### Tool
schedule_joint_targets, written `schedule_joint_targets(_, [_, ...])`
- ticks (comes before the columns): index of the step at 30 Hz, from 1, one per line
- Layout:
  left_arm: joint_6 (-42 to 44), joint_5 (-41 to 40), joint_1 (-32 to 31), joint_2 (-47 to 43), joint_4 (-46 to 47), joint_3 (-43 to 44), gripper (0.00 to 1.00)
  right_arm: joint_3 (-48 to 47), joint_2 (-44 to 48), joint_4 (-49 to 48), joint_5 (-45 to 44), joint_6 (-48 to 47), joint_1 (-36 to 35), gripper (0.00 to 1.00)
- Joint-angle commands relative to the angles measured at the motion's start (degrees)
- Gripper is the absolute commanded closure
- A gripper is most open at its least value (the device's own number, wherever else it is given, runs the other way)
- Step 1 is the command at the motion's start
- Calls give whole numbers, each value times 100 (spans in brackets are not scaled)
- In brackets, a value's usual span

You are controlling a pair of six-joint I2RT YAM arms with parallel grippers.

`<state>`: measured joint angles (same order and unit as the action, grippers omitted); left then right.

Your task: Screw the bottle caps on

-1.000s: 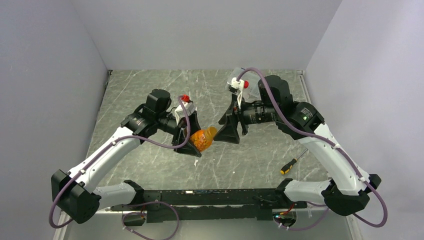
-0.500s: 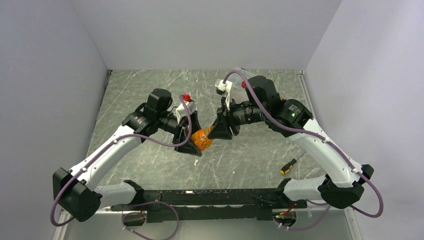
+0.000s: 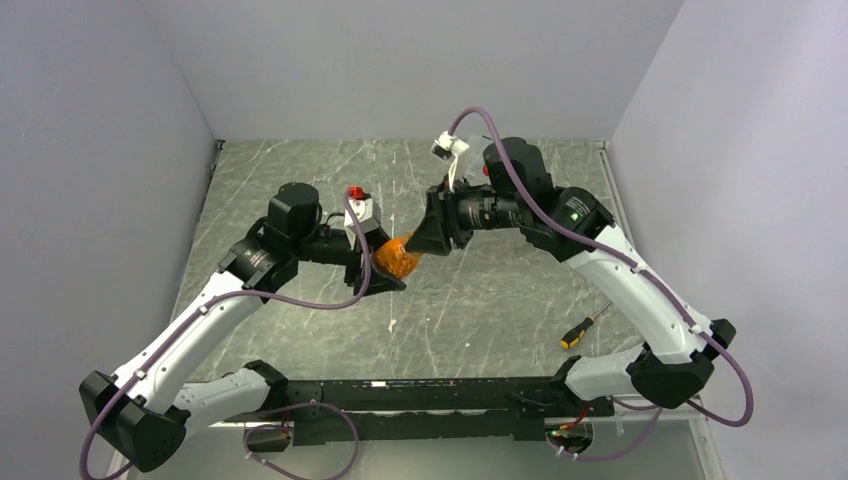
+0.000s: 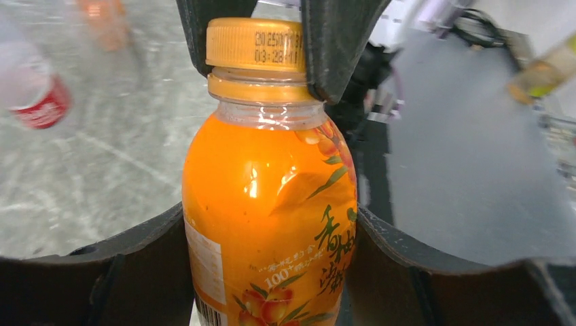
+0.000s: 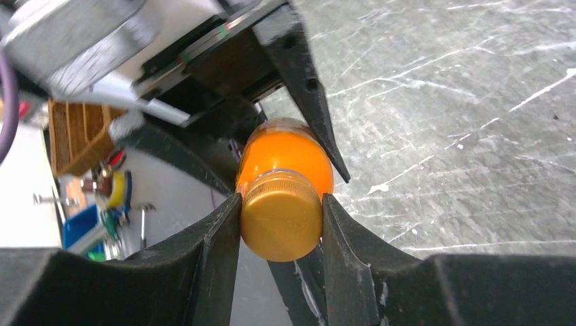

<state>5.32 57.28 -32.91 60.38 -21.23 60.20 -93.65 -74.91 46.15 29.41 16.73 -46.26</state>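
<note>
An orange bottle (image 3: 397, 257) with a printed label is held off the table, and my left gripper (image 3: 383, 265) is shut on its body. In the left wrist view the bottle (image 4: 268, 204) fills the middle between my two dark fingers (image 4: 102, 272), neck pointing away. An orange cap (image 4: 255, 44) sits on its neck. My right gripper (image 3: 425, 240) comes from the right and is shut on that cap (image 5: 280, 216), one finger (image 5: 217, 244) pressed on each side. Behind the cap the bottle's shoulder (image 5: 285, 153) shows.
A yellow-and-black screwdriver (image 3: 580, 328) lies on the marbled table (image 3: 300, 170) at the right front. In the left wrist view a blurred clear bottle with a red label (image 4: 37, 102) and another orange bottle (image 4: 102, 20) stand on the table.
My right gripper moved left onto the bottle's neck and shut on the orange cap. Both grippers and the bottle then shifted slightly left and back.
</note>
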Motion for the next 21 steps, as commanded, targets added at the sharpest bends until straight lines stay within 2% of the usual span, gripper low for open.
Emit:
schedule_joint_targets(1, [394, -2211, -74, -97, 1289, 178, 100, -213, -563, -13, -204, 1556, -138, 90])
schedule_joint_targets(7, [1042, -4035, -396, -79, 1751, 122, 100, -17, -903, -338, -820, 2761, -142, 91])
schedule_joint_targets(9, [1197, -4440, -490, -31, 1862, 121, 100, 9, -955, -500, -958, 2969, -151, 92])
schedule_joint_targets(11, [1269, -4490, -522, 10, 1841, 148, 100, -106, -1031, -502, -1116, 3003, -148, 90])
schedule_joint_targets(14, [1194, -4233, -523, 22, 1511, 185, 100, -442, -990, -235, -1439, 2724, -145, 71])
schedule_joint_targets(18, [1011, -3370, -515, -9, 1038, 109, 100, -817, -705, 94, -1783, 2191, 53, 30])
schedule_joint_targets(21, [889, -2395, -500, 29, 561, 118, 100, -957, -372, 200, -1723, 1660, 305, 3])
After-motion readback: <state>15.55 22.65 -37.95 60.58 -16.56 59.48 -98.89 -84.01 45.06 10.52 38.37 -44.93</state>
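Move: The yellow cap sits on the orange bottle's neck and is already pinched between the right fingertips, practically at that hand's point. The bottle's middle lies about 5 cm to the right hand's left, some 2 cm back and 2 cm lower. For the left hand, already gripping the bottle's body, the cap is roughly 6 cm to the right, 1 cm ahead and 3 cm higher. Nothing else stands close by. Cap and bottle, held in the air between both hands, are swept forward together about 9 cm, sinking slightly, while the wrists counter-turn: the right some 30 degrees clockwise, tipping down, the left about 25 degrees counter-clockwise, tipping up, twisting the cap in the tightening sense. At the end the right fingers open wide and let go of the cap, backing off about a centimetre; the left keeps its grip. ##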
